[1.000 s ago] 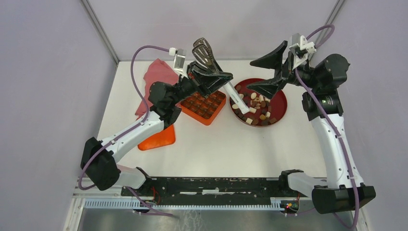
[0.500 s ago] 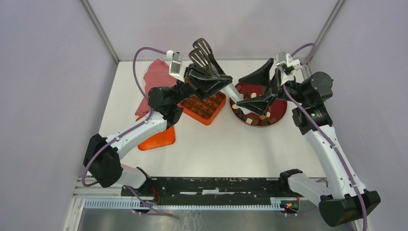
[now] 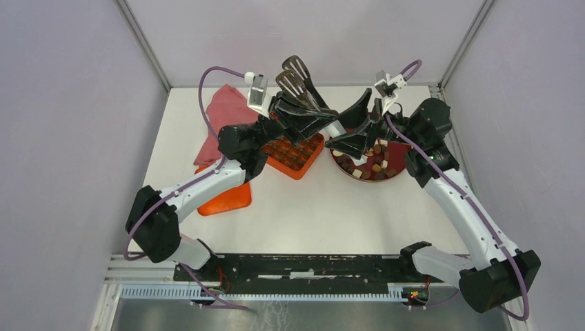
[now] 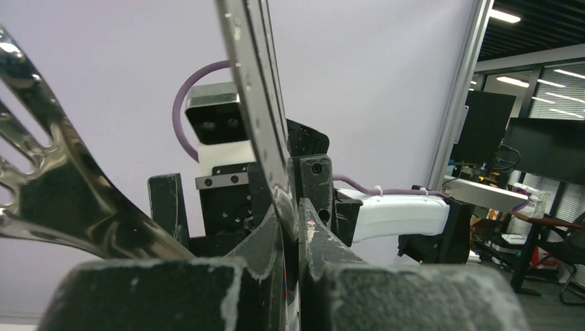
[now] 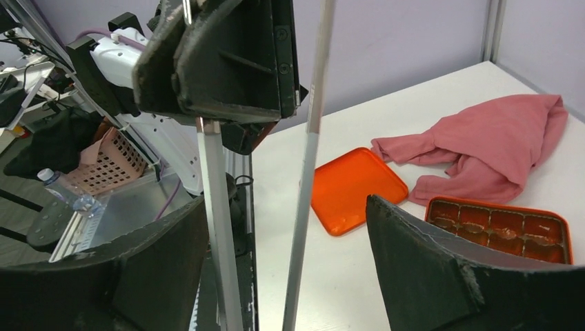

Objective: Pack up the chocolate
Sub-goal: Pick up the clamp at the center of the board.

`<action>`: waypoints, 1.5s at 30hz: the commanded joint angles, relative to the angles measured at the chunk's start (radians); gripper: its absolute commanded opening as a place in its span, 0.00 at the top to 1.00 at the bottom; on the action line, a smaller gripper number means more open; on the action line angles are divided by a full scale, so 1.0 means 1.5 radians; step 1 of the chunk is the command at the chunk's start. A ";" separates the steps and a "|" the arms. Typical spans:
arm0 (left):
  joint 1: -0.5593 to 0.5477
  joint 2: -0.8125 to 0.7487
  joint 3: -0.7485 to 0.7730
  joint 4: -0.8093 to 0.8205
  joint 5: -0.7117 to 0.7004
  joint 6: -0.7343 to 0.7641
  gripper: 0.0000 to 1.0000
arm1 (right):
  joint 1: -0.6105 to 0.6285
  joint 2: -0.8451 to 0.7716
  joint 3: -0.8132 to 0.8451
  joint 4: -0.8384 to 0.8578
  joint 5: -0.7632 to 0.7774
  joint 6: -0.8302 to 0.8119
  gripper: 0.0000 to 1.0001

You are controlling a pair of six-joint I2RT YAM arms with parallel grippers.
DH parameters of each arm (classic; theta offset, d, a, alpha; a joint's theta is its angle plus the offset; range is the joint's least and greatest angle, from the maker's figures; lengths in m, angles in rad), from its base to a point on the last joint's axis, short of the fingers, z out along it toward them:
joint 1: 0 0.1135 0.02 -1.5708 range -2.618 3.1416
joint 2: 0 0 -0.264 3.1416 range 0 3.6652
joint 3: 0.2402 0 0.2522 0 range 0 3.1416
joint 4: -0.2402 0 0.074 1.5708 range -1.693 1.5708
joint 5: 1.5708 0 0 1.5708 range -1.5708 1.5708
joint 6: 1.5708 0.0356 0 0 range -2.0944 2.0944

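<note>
The chocolate (image 3: 376, 164) lies as several small brown and cream pieces on a dark red plate (image 3: 399, 153) right of centre. Left of the plate stands the orange gridded box (image 3: 293, 155) (image 5: 500, 227). My left gripper (image 3: 307, 117) (image 4: 298, 214) is shut on metal tongs (image 3: 296, 74) (image 4: 259, 103). Their slotted ends stick up past its fingers. The tongs' two pale arms (image 5: 307, 172) run down between the fingers of my right gripper (image 3: 348, 129) (image 5: 290, 276), which is open at the plate's left rim. Neither of its fingers (image 5: 469, 276) touches them.
A flat orange lid (image 3: 224, 198) (image 5: 355, 189) lies near the left arm. A crumpled pink cloth (image 3: 224, 114) (image 5: 490, 148) sits at the back left behind the box. Both arms crowd together over the box and plate.
My right gripper has swung left and forward from above the plate's far side and now straddles the tongs' arms. The left arm, still holding the tongs, shifted only slightly.
</note>
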 commanded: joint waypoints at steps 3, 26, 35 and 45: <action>-0.002 0.002 0.023 0.070 -0.022 -0.023 0.98 | 0.007 -0.003 -0.023 0.026 -0.001 0.039 0.19; -0.002 0.055 0.037 0.138 -0.011 -0.088 0.98 | 0.030 0.037 -0.003 0.106 -0.021 0.129 0.34; -0.002 0.060 0.039 0.143 -0.010 -0.090 0.98 | 0.029 0.031 -0.018 0.117 -0.024 0.144 0.24; -0.002 0.061 0.039 0.146 -0.013 -0.093 0.98 | 0.030 0.035 -0.043 0.170 -0.033 0.186 0.45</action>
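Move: The clamp is already pinched in the left hand by one leg, paddles up. Its handle, the right hand's aim, is between the open right fingers, about 2 cm left of that hand's point, level fore and aft and in height. From the left hand the handle is roughly 8 cm down, 3 cm right and 2 cm back. From the right hand, the chocolate plate lies about 14 cm ahead, 12 cm right; the orange box 14 cm ahead, 11 cm left; both some 38 cm below. Leftward by about 1.5 cm and back 1 cm, after a small dip that it mostly recovers, the right hand works its fingers around the clamp's two handle legs, rolling some 10 degrees. The fingers narrow from nearly wide open to well over half open, reopening briefly before narrowing again. The left hand keeps its pinch, easing about 1 cm down and nearly 1 cm right towards the right hand. ##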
